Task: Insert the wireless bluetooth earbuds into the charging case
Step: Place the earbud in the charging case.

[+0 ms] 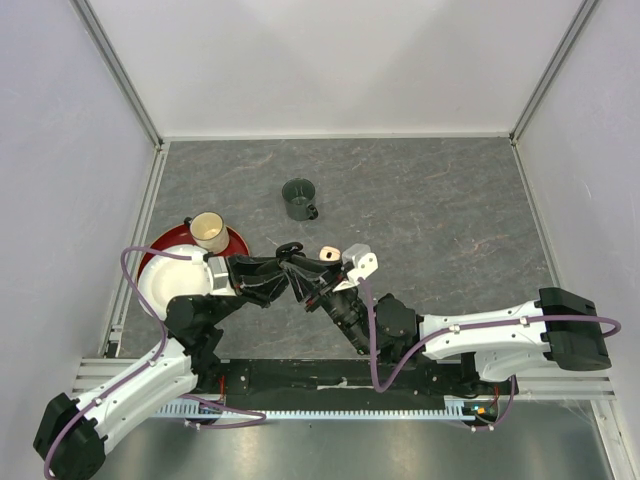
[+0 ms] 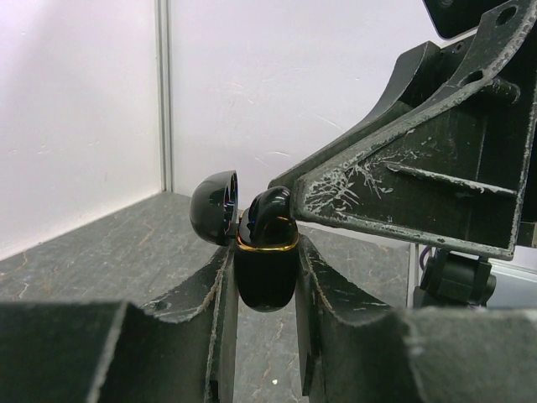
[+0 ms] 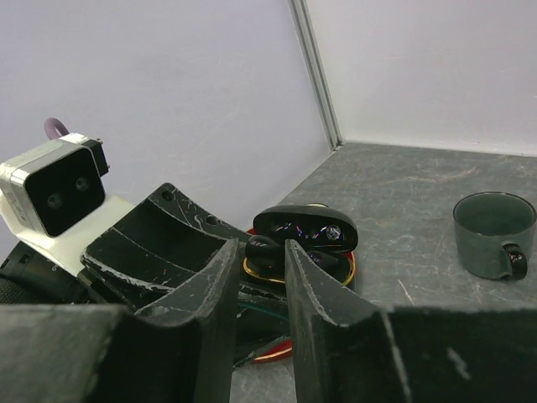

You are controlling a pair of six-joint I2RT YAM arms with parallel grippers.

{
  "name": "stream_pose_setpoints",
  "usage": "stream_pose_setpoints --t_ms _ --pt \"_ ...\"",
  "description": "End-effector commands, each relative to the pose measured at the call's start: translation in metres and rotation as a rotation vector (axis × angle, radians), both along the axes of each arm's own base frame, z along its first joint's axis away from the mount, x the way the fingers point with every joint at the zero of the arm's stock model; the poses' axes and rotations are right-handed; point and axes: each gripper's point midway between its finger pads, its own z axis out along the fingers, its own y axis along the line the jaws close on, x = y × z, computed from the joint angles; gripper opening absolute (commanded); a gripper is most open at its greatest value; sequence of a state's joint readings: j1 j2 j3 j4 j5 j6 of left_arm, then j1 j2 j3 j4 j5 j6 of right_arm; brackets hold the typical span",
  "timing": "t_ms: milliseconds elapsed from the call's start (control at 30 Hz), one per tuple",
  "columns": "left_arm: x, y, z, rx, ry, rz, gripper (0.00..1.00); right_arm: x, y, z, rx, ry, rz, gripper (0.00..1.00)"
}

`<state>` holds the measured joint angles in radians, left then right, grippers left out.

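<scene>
My left gripper (image 1: pixel 287 262) is shut on a glossy black charging case with a gold rim (image 2: pixel 267 273) and holds it upright above the table, its lid (image 2: pixel 212 206) open. My right gripper (image 1: pixel 306 281) reaches in from the right. Its fingertips (image 3: pixel 228 262) are opening around a black earbud (image 3: pixel 263 249) at the case's mouth. The earbud also shows in the left wrist view (image 2: pixel 273 210), poking out of the case. The case's open lid shows in the right wrist view (image 3: pixel 306 228). I cannot make out the cream-white earbuds for certain. A small cream thing (image 1: pixel 325 253) sits beside the grippers.
A dark green mug (image 1: pixel 299 199) stands behind the grippers, and shows in the right wrist view (image 3: pixel 492 234). A red plate (image 1: pixel 235 240) with a white bowl (image 1: pixel 175 280) and a cream cup (image 1: pixel 209 231) sits at the left. Walls enclose the table.
</scene>
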<state>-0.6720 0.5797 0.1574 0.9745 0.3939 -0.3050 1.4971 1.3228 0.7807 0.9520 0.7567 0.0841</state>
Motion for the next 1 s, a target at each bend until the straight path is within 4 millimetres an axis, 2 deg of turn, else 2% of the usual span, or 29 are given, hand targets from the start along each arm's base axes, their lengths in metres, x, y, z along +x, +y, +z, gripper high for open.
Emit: stream_pose_setpoints --t_ms 0,367,500,700,833,967 --pt "-0.003 0.007 0.029 -0.063 -0.071 0.020 0.02 -0.004 -0.001 0.013 0.017 -0.012 0.017 0.35" --pt "-0.004 0.006 0.028 -0.060 -0.071 0.014 0.02 -0.001 -0.009 0.020 0.036 -0.006 -0.012 0.39" --pt "-0.004 0.006 0.028 -0.057 -0.072 0.015 0.02 0.007 -0.024 0.023 0.090 0.042 -0.079 0.45" --pt "-0.003 0.005 0.026 -0.056 -0.067 0.015 0.02 0.001 -0.027 0.043 0.147 0.018 -0.031 0.51" --pt "-0.004 0.007 0.025 -0.056 -0.070 0.018 0.02 0.001 -0.039 0.055 0.178 0.012 -0.034 0.55" --pt "-0.006 0.008 0.024 -0.053 -0.076 0.019 0.02 0.011 -0.060 0.052 0.200 0.083 -0.120 0.63"
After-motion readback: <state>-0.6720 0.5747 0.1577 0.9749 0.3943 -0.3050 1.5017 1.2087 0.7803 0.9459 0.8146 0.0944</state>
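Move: The black charging case, lid up in the left fingers, has its middle about 2 cm ahead of the right hand, 1 cm left and 1 cm lower, with the earbud between the right fingertips. From the left hand that case is right at the pads, about 1 cm up. Some 20 cm below the right hand, the white case lies about 10 cm ahead and 8 cm right, and the dark green mug roughly 23 cm ahead and 2 cm right. The right fingertips, already slack around the earbud at the case, spread wider and come free of it. After a brief pause there, the right hand backs off up and to the right, gathering speed over about 5 cm, its left side tipping up slightly. The left hand stays put, still pinching the open case. ##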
